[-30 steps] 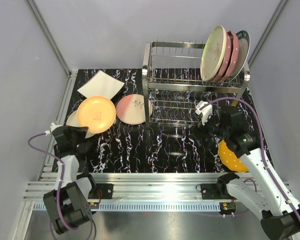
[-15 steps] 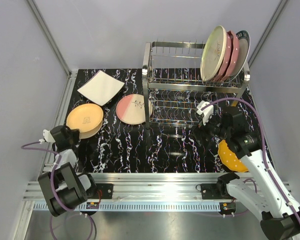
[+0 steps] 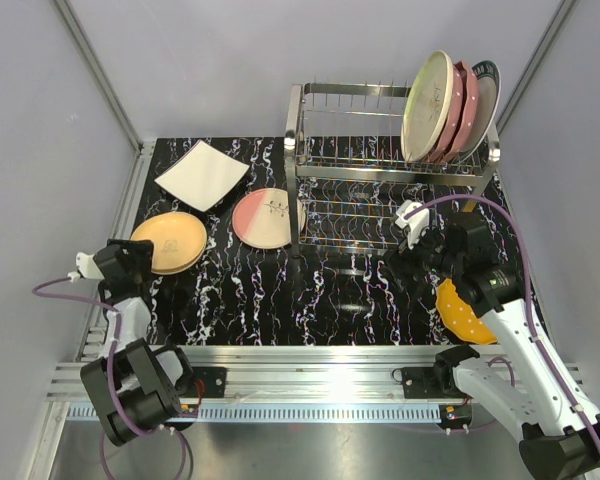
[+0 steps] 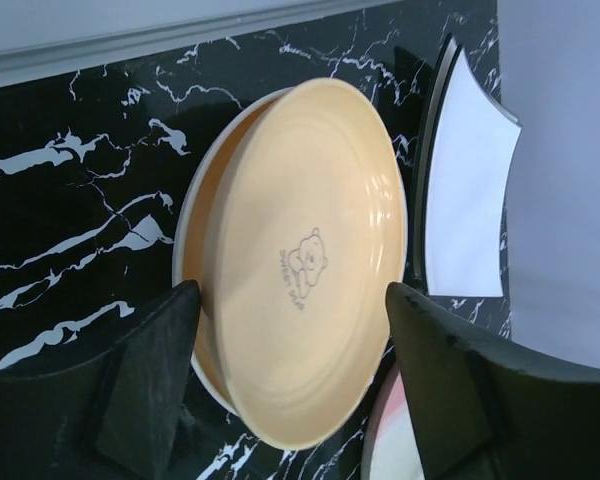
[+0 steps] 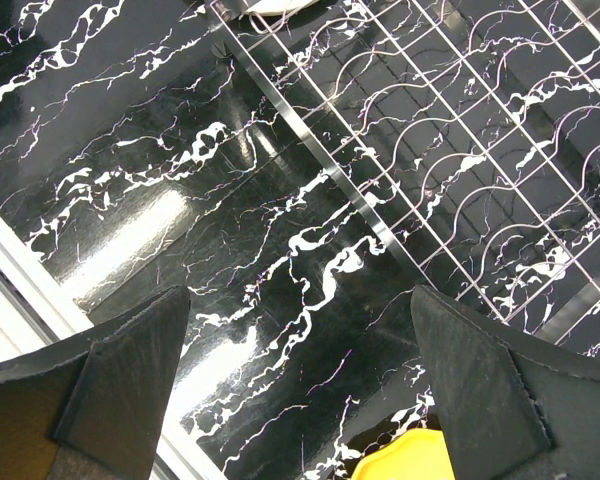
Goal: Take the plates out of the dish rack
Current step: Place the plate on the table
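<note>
The chrome wire dish rack (image 3: 390,170) stands at the back right. On its upper tier four plates stand on edge: a cream one (image 3: 427,105), two pink dotted ones (image 3: 458,112) and a white dark-rimmed one (image 3: 485,92). A yellow-orange plate (image 3: 172,240) (image 4: 300,260) lies at the left on another plate, whose rim (image 4: 192,250) shows beneath. My left gripper (image 3: 130,262) (image 4: 290,295) is open, its fingers either side of that plate's near edge. My right gripper (image 3: 405,262) (image 5: 300,300) hangs open over bare table in front of the rack's lower tier.
A white square plate (image 3: 202,174) (image 4: 465,210) and a pink-cream plate (image 3: 262,217) lie left of the rack. An orange dotted plate (image 3: 463,312) (image 5: 405,465) lies under my right arm. Grey walls enclose the black marbled table (image 3: 310,290); a metal rail (image 3: 310,365) runs along its near edge.
My left gripper has opened and let go of the yellow-orange plate, which went from tilted up to lying flat. The left arm has drawn back towards the left. The right arm has hardly moved.
</note>
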You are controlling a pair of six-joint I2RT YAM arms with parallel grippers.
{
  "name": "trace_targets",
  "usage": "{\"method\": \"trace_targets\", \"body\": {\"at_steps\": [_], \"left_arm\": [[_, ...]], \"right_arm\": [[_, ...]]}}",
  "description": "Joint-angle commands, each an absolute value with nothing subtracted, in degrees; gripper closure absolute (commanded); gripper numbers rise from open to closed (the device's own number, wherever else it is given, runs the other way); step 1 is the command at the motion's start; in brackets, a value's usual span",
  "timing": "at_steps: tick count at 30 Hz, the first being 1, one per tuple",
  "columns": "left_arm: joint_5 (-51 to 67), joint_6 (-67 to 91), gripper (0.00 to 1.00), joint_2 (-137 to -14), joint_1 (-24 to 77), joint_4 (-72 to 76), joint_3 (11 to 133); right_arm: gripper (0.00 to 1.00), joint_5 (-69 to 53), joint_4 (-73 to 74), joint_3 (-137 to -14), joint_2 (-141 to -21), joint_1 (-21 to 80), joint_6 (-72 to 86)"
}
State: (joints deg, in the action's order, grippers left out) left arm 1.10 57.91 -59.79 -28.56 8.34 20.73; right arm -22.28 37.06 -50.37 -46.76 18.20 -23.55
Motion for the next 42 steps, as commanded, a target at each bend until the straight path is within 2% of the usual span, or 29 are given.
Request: {"method": "trace_targets", "body": {"at_steps": [1, 2, 4, 7, 13, 20, 26, 31, 34, 39, 42], "left_arm": [[-2.37, 55.02, 0.17, -55.55, -28.92, 4.67, 25.74], [-2.63, 54.67, 0.16, -54.85, -28.92, 3.27, 27.06], [-4.74, 55.19, 0.06, -52.92, -28.83, -2.7, 28.73], [-4.05, 54.85, 0.01, -51.51, -28.74, -7.2, 31.11], [6.4, 50.28, 0.01, -47.29, -27.78, -4.76, 30.94], [20.54, 37.9, 0.01, -41.49, -20.24, 1.67, 32.07], [22.58, 26.91, 0.01, -39.91, -7.59, -1.4, 38.39], [24.6, 22.77, 0.01, -38.24, -3.17, -3.07, 40.08], [25.75, 22.06, 0.01, -37.18, -1.94, -3.6, 38.94], [25.93, 21.18, 0.01, -35.51, -1.23, -3.69, 35.34], [24.96, 19.95, 0.01, -34.63, -1.23, -5.36, 34.37]], "right_arm": [[0.0, -24.17, 34.54, -50.54, -46.23, 17.67, -23.47], [0.0, -24.26, 34.63, -50.54, -46.14, 17.58, -23.55], [0.0, -24.34, 34.72, -50.62, -46.23, 17.32, -23.55], [0.0, -24.78, 35.15, -50.63, -46.23, 17.05, -23.91], [0.0, -26.1, 36.56, -51.24, -46.84, 16.96, -25.05], [0.0, -27.77, 38.32, -51.77, -47.28, 16.26, -26.45], [0.0, -25.94, 38.94, -51.59, -47.99, 15.47, -27.77], [0.0, -23.64, 42.18, -54.04, -47.46, 15.47, -28.65], [0.0, -23.29, 48.06, -60.89, -48.51, 15.47, -27.08], [0.0, -22.85, 58.69, -79.6, -53.6, 15.47, -21.37], [0.0, -19.27, 58.28, -88.83, -55.89, 15.38, -13.65]]}}
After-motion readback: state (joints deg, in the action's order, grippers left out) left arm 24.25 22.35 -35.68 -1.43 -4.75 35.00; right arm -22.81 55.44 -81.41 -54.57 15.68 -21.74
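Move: The peach plate the left fingers are just freeing has its middle about 8 cm right of the left hand, 3 cm ahead and 4 cm below. At roughly that depth or a little lower, the white square plate lies about 22 cm ahead and 14 cm right of that hand, the pink-and-cream plate some 10 cm ahead and 36 cm right. The racked cream plate stands about 18 cm ahead of the right hand, level sideways and 20 cm above; the pink dotted plates are 6 cm right of it. The peach plate is left on its pile as the left fingers finish opening and the hand lifts off its rim, first straight up about 7 cm, then swinging 20 cm right while climbing on, the wrist turning some 60 degrees clockwise towards the pink-and-cream plate and rack, with a slight sink at the end. The right hand, open, barely shifts, then shoots up about 13 cm towards the racked cream plate's height. ##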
